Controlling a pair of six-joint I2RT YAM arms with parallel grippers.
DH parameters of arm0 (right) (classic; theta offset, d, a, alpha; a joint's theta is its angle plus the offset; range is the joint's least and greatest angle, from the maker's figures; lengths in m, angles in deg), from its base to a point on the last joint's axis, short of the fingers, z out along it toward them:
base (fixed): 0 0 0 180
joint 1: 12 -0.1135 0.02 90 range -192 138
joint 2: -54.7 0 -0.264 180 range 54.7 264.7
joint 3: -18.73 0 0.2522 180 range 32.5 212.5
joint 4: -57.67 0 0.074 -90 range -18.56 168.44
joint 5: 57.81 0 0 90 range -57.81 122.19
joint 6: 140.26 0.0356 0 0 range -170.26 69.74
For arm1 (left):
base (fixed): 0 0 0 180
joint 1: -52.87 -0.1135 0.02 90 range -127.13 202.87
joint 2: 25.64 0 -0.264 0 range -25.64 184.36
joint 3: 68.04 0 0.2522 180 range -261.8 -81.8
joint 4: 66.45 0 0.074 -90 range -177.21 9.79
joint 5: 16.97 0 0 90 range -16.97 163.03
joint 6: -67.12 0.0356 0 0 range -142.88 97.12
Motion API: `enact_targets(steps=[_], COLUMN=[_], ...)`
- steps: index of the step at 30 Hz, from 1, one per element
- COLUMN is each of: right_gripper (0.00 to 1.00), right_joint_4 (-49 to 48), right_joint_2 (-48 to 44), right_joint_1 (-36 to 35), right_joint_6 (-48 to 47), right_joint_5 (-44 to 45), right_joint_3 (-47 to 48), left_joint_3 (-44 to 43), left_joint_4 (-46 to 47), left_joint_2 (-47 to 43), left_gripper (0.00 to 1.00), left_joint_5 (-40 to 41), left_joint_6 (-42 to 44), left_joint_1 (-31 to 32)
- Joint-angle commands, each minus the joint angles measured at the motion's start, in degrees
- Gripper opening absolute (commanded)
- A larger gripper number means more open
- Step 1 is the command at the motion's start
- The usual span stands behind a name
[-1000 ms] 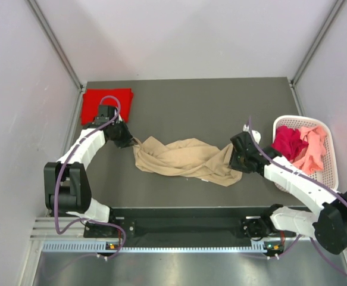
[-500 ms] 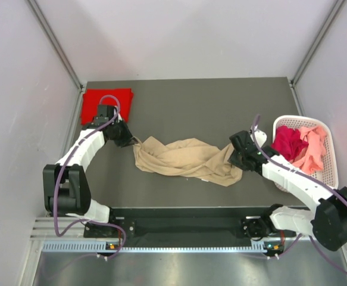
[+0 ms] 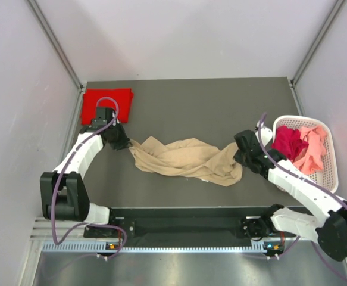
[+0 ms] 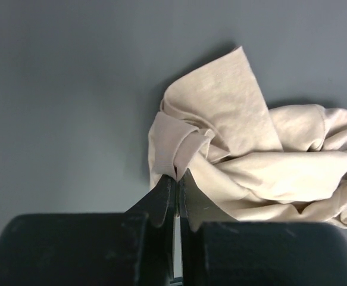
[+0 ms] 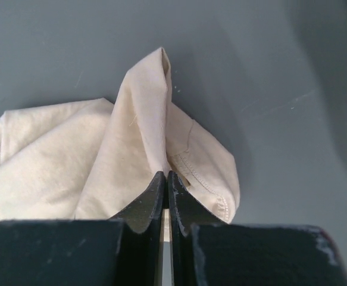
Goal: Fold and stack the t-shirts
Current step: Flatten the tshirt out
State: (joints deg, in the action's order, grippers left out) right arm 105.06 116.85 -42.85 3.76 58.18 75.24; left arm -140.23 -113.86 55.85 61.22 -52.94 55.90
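A crumpled tan t-shirt (image 3: 185, 159) lies stretched across the middle of the dark table. My left gripper (image 3: 125, 143) is shut on its left end; in the left wrist view the jaws (image 4: 178, 176) pinch a fold of tan cloth (image 4: 244, 161). My right gripper (image 3: 235, 156) is shut on the shirt's right end, where the right wrist view shows its jaws (image 5: 166, 176) closed on a raised ridge of cloth (image 5: 143, 131). A folded bright red t-shirt (image 3: 106, 104) lies flat at the back left corner. Red and pink t-shirts (image 3: 301, 146) are heaped in the basket.
A white slotted plastic basket (image 3: 331, 173) stands at the table's right edge, just behind my right arm. Grey walls close in the table on the left, back and right. Both arm bases sit at the near edge.
My right gripper has closed on the tan shirt's right end and pulled it slightly right. My left gripper, still shut on the left end, has drawn it a little to the left.
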Motion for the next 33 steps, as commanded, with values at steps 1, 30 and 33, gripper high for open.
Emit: enact_targets(steps=[1, 30, 33], right_gripper=[0.00, 0.00, 0.00], right_joint_4=[2.8, 14.0, 9.7], right_joint_2=[-4.4, -15.3, -20.9], right_joint_1=[0.8, 12.2, 12.2], right_joint_6=[-2.9, -21.9, -19.0], right_joint_5=[4.1, -7.4, -13.0], right_joint_3=[3.4, 62.6, 59.7], left_joint_3=[-2.6, -45.7, -46.0], left_joint_4=[-3.4, -14.6, -14.6], left_joint_2=[-3.9, -24.8, -28.4], left_gripper=[0.00, 0.00, 0.00], left_joint_5=[3.8, 8.1, 4.9], left_joint_6=[1.9, -13.5, -15.3], left_joint_1=[-0.3, -0.5, -0.5])
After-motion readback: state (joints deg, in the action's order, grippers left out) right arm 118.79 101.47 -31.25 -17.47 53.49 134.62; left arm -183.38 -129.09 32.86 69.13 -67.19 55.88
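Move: Between the two hands lies the tan t-shirt, one end already pinched in each. Its middle is about 21 cm to the left hand's right and 6 cm back, and about 17 cm to the right hand's left and 1 cm back, some 3 cm below both. The folded red t-shirt lies about 14 cm ahead and 8 cm left of the left hand; the laundry basket stands roughly 25 cm to the right of the right hand, about level with it. Hoisting the tan t-shirt by both pinched ends, the two hands shoot up together some 40 cm off the table, wrists tipping the fingers upward by about 50 degrees. The right hand also swings out to its right, widening the span, then eases partly back in; near the top both hands draw back towards the bases, fingers staying shut on the cloth. ##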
